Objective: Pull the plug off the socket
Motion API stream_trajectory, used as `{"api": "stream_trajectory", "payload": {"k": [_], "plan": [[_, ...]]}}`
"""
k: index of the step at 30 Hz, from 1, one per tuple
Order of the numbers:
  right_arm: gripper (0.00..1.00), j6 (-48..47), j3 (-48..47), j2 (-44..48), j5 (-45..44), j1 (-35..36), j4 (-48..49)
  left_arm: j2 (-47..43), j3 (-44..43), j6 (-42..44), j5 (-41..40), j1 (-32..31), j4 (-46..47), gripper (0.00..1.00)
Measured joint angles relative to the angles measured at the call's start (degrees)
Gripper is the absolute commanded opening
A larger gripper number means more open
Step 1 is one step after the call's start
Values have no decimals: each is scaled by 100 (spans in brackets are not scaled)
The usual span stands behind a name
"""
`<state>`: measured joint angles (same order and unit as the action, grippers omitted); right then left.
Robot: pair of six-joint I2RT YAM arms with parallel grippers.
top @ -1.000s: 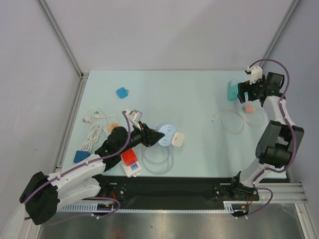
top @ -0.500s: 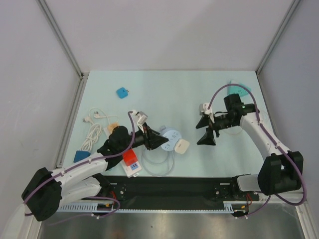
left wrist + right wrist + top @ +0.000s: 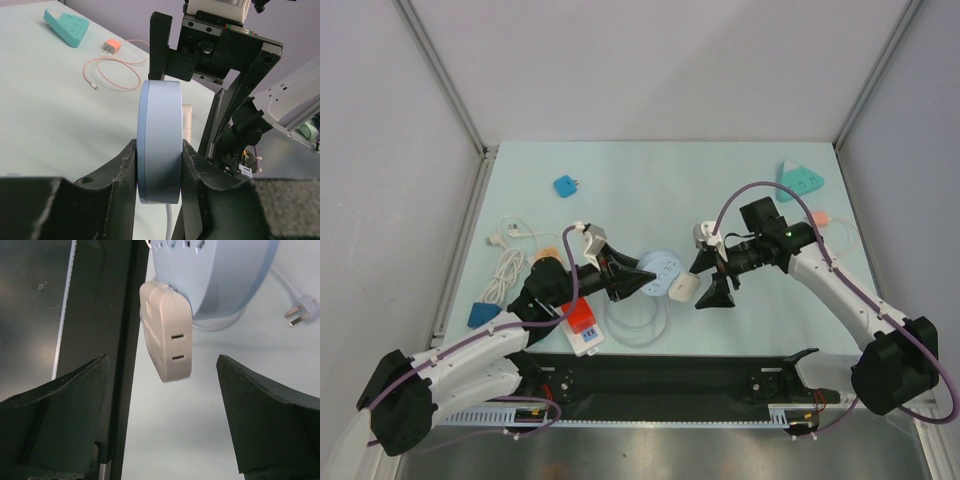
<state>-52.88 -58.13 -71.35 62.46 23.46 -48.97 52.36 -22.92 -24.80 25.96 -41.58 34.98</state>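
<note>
A round pale-blue socket [image 3: 660,268] is held up well above the table, and my left gripper [image 3: 636,282] is shut on it. In the left wrist view the disc [image 3: 160,142] sits edge-on, pinched between both fingers of my left gripper [image 3: 160,172]. A white plug [image 3: 683,286] sticks out of the socket's face toward the right. My right gripper [image 3: 708,283] is open just right of the plug. The right wrist view has the plug [image 3: 167,335] still seated in the socket [image 3: 220,275], and my right gripper [image 3: 161,390] has a finger on either side, not touching it.
The socket's white cable [image 3: 638,320] loops on the table below it. A red and white box [image 3: 582,322] lies by the left arm. A teal power strip [image 3: 800,180] and an orange charger [image 3: 817,217] lie at the back right. A white cord [image 3: 510,258] and a blue adapter [image 3: 564,186] lie at the left.
My right arm has swung in from the far right to the middle, and its open jaws now face the plug. My left gripper kept hold of the socket and shifted slightly right.
</note>
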Motion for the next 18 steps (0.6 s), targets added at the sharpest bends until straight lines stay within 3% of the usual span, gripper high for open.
{"api": "stream_trajectory", "payload": {"k": [5,11,14,17,18], "plan": [[86,527,0,0,0,323,354,-11,0,33,-9,0,57,0],[65,997,0,0,2,549,647,-90,13,48,-66,0,186,0],[47,1156,0,0,22,605,734,-122,42,52,-129,0,295,0],[15,1268,0,0,26,616,798,-129,52,76,-114,-4,372,0],[0,1322,0,-2,20,614,800,-138,52,103,-68,-11,415,0]]}}
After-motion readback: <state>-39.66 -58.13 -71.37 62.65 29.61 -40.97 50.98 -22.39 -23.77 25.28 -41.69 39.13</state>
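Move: The beige plug sits on the face of the round blue-grey socket that the left hand already holds. It is about 4 cm to the open right hand's left and 2 cm back, at nearly its height; the socket's middle is some 9 cm left and 3 cm ahead, and a three-pin plug lies on the table roughly 13 cm left, 10 cm ahead and 17 cm lower. From the left hand, the beige plug is about 8 cm right and 2 cm back, about level. The right hand eases about 3 cm to its left, towards the socket, with a smaller drift back and up of between 1 and 1.5 cm, bringing its wide-open fingers either side of the beige plug; as it slows, the fingers shut most of their range and pinch the plug's outer part. The left hand keeps its grip on the socket's rim and lifts it about 2 cm, tilting it by only some 5 degrees. ##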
